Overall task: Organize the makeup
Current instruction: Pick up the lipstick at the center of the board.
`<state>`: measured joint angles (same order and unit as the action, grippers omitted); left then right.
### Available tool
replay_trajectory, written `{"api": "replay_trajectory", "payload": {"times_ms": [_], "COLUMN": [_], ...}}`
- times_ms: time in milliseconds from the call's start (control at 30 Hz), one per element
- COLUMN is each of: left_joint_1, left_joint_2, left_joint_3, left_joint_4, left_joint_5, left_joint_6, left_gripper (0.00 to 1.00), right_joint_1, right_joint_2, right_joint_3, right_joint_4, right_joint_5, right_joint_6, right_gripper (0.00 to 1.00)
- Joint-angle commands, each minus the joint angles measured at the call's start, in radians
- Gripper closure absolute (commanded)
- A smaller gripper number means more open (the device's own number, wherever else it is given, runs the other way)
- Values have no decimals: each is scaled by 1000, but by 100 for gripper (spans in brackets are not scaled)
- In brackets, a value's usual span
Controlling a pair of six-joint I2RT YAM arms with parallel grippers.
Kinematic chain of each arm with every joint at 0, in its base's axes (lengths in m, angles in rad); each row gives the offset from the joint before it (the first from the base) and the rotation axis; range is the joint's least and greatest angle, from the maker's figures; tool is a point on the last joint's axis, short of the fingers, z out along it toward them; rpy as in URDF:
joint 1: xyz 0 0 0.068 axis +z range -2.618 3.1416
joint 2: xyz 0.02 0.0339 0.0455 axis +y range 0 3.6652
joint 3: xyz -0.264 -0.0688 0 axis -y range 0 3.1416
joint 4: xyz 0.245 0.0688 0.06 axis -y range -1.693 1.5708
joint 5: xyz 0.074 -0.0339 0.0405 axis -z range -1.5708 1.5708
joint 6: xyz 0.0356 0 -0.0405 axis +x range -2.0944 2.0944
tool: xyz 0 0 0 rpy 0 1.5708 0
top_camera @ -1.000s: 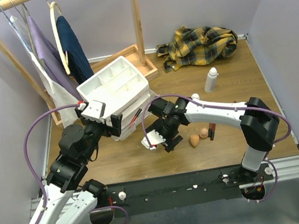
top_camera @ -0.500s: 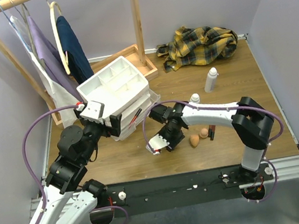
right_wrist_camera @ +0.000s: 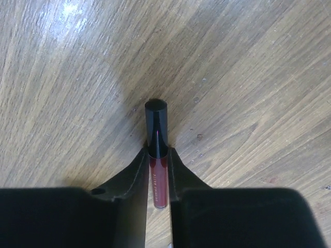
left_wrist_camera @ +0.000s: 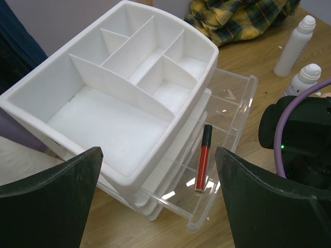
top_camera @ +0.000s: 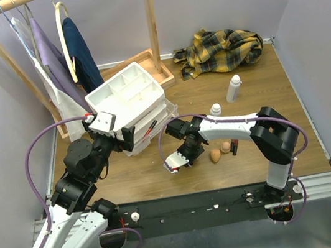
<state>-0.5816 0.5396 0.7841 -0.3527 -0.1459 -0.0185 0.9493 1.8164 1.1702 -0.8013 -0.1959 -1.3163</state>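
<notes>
My right gripper (right_wrist_camera: pixel 158 153) points down at the wooden table, shut on a dark-red stick with a black cap (right_wrist_camera: pixel 156 121) that lies flat on the wood; both fingers press its sides. From above, the right gripper (top_camera: pixel 185 156) is left of two peach sponges (top_camera: pixel 215 155) and more dark sticks (top_camera: pixel 235 145). Two white bottles (top_camera: pixel 233 88) (top_camera: pixel 215 110) stand behind them. My left gripper (left_wrist_camera: pixel 156 155) hangs open over the white drawer unit (left_wrist_camera: pixel 103 103). Its clear drawer (left_wrist_camera: pixel 235 103) is pulled out, with a red stick (left_wrist_camera: pixel 202 160) inside.
A yellow plaid cloth (top_camera: pixel 223 49) lies crumpled at the back right. A wooden clothes rack (top_camera: pixel 153 25) with hanging garments (top_camera: pixel 57 59) stands at the back left, behind the drawer unit (top_camera: pixel 126 95). Purple walls close in on both sides.
My right gripper has shifted slightly to the right and come down to the table, and its jaws have closed onto the dark-red stick. The left arm has not moved.
</notes>
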Motion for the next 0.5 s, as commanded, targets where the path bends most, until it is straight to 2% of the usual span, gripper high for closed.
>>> {"api": "replay_trajectory", "payload": {"times_ms": [0,100,267,467], "left_joint_1": [6,6,5,6], "left_joint_2": [-7,-7,-7,-7], "left_joint_3": [-11,-11,-11,-11], "left_joint_4": [24,23,24,23], "left_joint_5": [-15,-15,-15,-20], "left_joint_6": [5,5,5,5], "left_gripper": [1,1,1,1], "right_joint_1": [9,19,37,54], "right_joint_2": [35,27,8,-43], "right_joint_3": [-40,-56,-52,37], "right_joint_4": [16,30,51,-32], "right_joint_5": [-54,-95,-178,-281], "right_joint_6": [2,11,51,112], "right_gripper": [86,98,100,100]}}
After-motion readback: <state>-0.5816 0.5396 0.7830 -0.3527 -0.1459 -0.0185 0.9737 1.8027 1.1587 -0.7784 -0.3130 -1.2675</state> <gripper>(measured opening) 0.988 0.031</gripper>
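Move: The lipstick at the center of the board lies right between the right hand's downward fingertips, crosswise at its cap joint. From that hand, the egg-shaped sponge is about 8 cm to the right and 2 cm back, the round sponge some 13 cm right and 1 cm ahead, and the open drawer about 13 cm ahead, 12 cm left and a little higher. From the left hand, the lipstick is roughly 20 cm right, 3 cm back and 29 cm below. The lipstick is pinched at the joint of cap and tube as the right fingers, already part closed around it, shut the rest of the way with the hand almost still. Keeping that grip, the right hand then draws back and to the left, about 3 cm in all and speeding up, hardly rising, away from the egg-shaped sponge, its wrist tilting some 5 to 10 degrees. ##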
